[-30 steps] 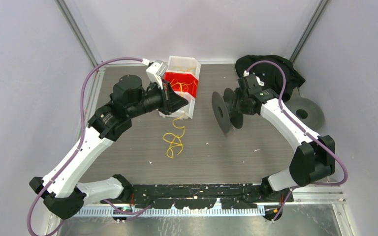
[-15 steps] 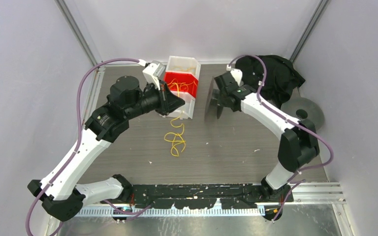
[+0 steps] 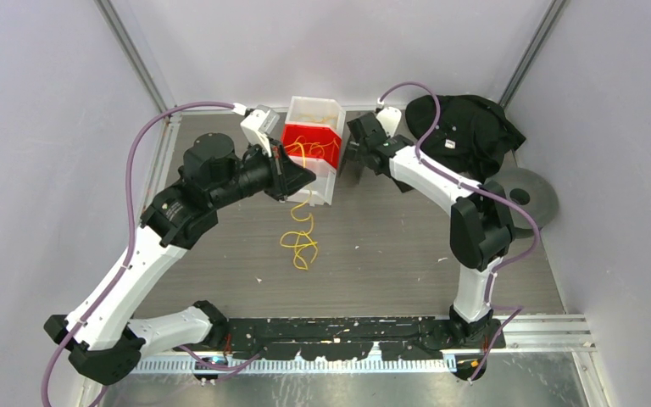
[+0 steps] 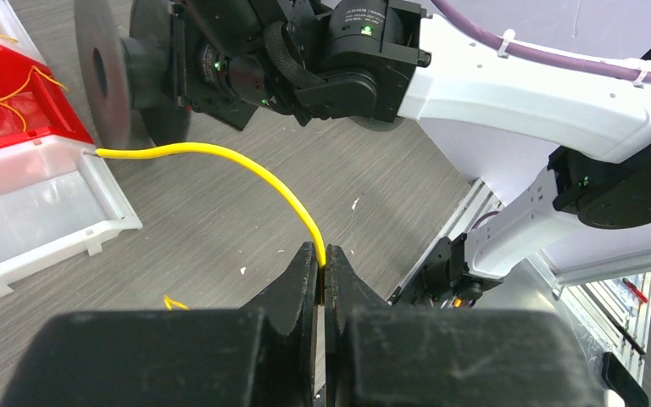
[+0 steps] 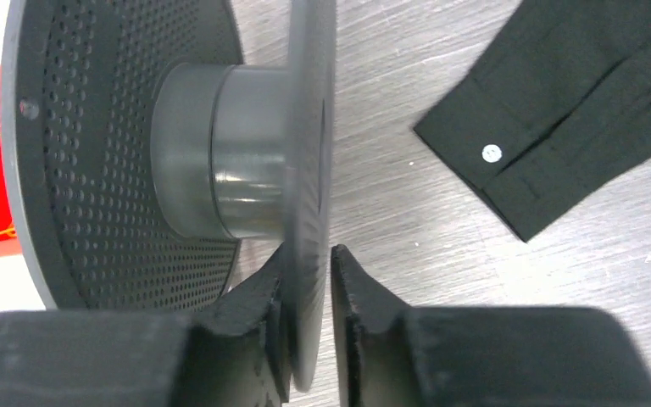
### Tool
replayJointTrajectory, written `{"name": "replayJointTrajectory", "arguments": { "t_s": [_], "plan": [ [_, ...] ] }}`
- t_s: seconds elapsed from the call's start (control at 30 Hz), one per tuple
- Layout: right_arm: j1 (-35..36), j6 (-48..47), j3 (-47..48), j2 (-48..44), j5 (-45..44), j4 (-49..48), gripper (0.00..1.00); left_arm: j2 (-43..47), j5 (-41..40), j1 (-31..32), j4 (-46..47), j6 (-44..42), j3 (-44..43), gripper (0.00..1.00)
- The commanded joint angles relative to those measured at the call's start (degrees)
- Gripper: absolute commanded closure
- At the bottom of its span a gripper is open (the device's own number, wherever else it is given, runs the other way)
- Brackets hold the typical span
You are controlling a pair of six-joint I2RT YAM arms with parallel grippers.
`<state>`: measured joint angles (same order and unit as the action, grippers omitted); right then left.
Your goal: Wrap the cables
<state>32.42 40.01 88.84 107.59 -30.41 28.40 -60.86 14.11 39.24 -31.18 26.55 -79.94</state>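
The free end of a thin yellow cable (image 4: 220,153) arcs up out of my left gripper (image 4: 321,259), which is shut on it. From that gripper (image 3: 303,178) the cable hangs in loose loops onto the table (image 3: 299,242). More yellow cables (image 3: 309,151) lie in the red bin (image 3: 326,136). My right gripper (image 5: 307,263) holds a dark grey spool (image 5: 220,161) by one flange, which looks blurred between the jaws. In the top view that gripper (image 3: 354,157) holds the spool (image 3: 345,165) just right of the bins.
A black cloth (image 3: 470,127) lies bunched at the back right; its sleeve (image 5: 576,93) shows beside the spool. A second grey spool (image 3: 521,197) lies flat at the table's right edge. The arm bases stand along the near rail (image 3: 339,331).
My right arm has swung left with the spool, from mid-table to beside the bins. The left gripper has barely moved, still holding the cable.
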Motion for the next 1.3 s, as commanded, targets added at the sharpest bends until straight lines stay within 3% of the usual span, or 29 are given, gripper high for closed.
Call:
{"name": "replayJointTrajectory", "arguments": {
  "t_s": [0.0, 0.17, 0.3, 0.63, 0.97, 1.07, 1.17, 1.27],
  "plan": [
    [0.85, 2.45, 3.72, 0.0, 1.63, -3.57, 0.64, 1.18, 1.15, -0.31, 1.13, 0.16, -0.45, 1.0],
    [1.09, 2.78, 3.17, -1.46, 3.03, -3.37, 0.43, 1.03, 2.15, -0.31, 2.18, 0.68, 0.14, 1.0],
    [1.12, 2.76, 3.1, -2.93, 3.69, -3.02, 0.37, 0.68, 2.83, -0.31, 2.88, 1.08, 0.4, 1.0],
    [1.06, 1.98, 3.13, -8.5, 2.6, -1.96, 0.25, 0.18, 2.98, -0.31, 3.94, 1.84, 0.48, 1.0],
    [1.08, 0.11, -1.24, -18.89, 3.06, -0.4, 0.24, -1.5, 2.92, -0.28, 5.28, 2.66, -0.53, 1.0],
    [1.1, -1.46, -6.81, -24.96, 7.68, -1.41, 0.24, -2.95, 1.08, -0.29, 2.77, 3.06, -4.22, 1.0],
    [1.43, -5.12, -16.16, -34.43, 20.64, -7.0, 0.24, -5.46, -2.03, -0.31, -2.21, 3.46, -11.07, 1.0],
    [4.62, -8.76, -26.35, -41.63, 27.72, -10.33, 0.24, -6.98, -2.68, -0.3, -4.95, 3.79, -16.29, 1.0]
  ]
}}
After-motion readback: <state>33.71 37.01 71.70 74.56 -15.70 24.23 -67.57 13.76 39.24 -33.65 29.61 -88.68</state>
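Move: Between the right hand's fingers is the spool's right flange. The spool's middle lies about 7 cm ahead, 3 cm left and 5 cm below. The red bin's middle is roughly 9 cm ahead and 15 cm left; the front white bin is level with the hand, some 16 cm left. The black cloth lies about 13 cm ahead and 24 cm right. From the left hand, the spool is some 25 cm ahead, 10 cm right and 30 cm below. Opening wide, the right hand's fingers let go of the spool's right flange while the hand eases a couple of centimetres left. The hand then rises about 13 cm and draws back some 10 cm, clear of the spool, its fingers tipping upward and its left side lifting. The left hand keeps the yellow cable pinched, starting up and forward by about 2 cm only at the end. ##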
